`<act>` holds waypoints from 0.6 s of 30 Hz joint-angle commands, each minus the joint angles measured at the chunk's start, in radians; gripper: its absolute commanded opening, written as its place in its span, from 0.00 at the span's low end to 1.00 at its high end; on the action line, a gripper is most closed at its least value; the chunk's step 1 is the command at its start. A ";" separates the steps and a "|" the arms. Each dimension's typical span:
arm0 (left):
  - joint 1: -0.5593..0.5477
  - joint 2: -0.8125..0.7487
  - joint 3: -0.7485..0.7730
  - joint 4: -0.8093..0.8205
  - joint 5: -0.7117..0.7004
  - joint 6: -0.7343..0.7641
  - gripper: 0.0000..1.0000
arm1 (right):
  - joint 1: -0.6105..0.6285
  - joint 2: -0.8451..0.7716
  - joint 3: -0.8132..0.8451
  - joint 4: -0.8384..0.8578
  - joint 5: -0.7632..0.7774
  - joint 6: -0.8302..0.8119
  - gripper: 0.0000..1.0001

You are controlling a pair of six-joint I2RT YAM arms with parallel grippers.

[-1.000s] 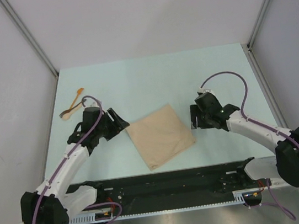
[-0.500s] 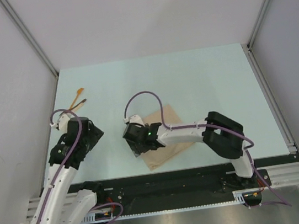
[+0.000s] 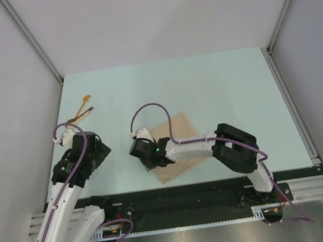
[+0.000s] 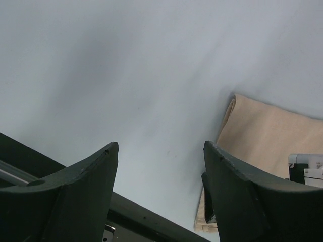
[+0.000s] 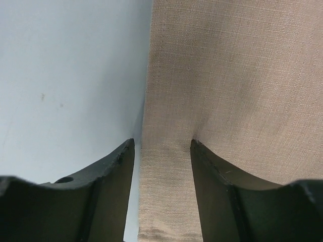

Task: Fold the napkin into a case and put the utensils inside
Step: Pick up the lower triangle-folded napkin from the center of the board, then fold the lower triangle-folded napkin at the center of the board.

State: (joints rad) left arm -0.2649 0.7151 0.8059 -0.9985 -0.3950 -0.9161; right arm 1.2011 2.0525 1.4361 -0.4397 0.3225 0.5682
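The beige napkin lies folded flat near the table's front middle. My right gripper has reached across it to its left edge. In the right wrist view the right gripper is open and straddles that edge. One finger presses on the napkin, the other stands on the bare table just beside the cloth. My left gripper hangs open and empty left of the cloth; in the left wrist view the left gripper is over bare table, with the napkin to its right. The utensils lie crossed at the far left.
The black base rail runs along the near edge just below the napkin. Grey walls with metal posts close in the table on the left, right and back. The right arm's white link lies low over the cloth.
My right arm swung from right of the napkin across to its left edge, and its jaws narrowed. My left arm drew back toward the near left, away from the cloth.
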 commanded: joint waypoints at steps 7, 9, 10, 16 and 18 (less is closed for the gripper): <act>0.012 0.072 -0.039 0.155 0.238 0.141 0.73 | -0.049 0.017 -0.128 0.087 -0.076 -0.002 0.08; 0.012 0.105 -0.065 0.205 0.324 0.172 0.73 | -0.063 -0.006 -0.128 0.094 -0.094 -0.024 0.02; 0.012 0.113 -0.074 0.224 0.355 0.180 0.74 | -0.067 -0.018 -0.131 0.098 -0.108 -0.030 0.00; 0.012 0.150 -0.177 0.469 0.626 0.180 0.74 | -0.165 -0.167 -0.241 0.243 -0.374 0.001 0.00; 0.012 0.142 -0.212 0.552 0.659 0.154 0.73 | -0.207 -0.230 -0.339 0.364 -0.522 0.041 0.00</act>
State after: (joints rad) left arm -0.2596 0.8707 0.6373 -0.6739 0.0772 -0.7509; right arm 1.0668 1.9305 1.2243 -0.2367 0.0826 0.5522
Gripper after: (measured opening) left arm 0.738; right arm 0.022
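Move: The right hand straddles the napkin's left edge, with the napkin's middle about 9 cm to its right, 4 cm ahead and 1 cm below. The utensils lie some 29 cm farther out and 29 cm to its left. From the raised left hand, the napkin's middle is about 26 cm to the right, 5 cm ahead and 14 cm down; the utensils lie roughly 28 cm ahead and 13 cm left. The right fingertips shut from half open and pinch the napkin's left edge between them, the hand easing about 2 cm right and 1 cm forward at almost unchanged height, then tilting some 10 degrees. Meanwhile the open left hand swings about 8 cm right and 5 cm down towards the napkin, turning some 25 degrees clockwise and tipping its left side lower. ##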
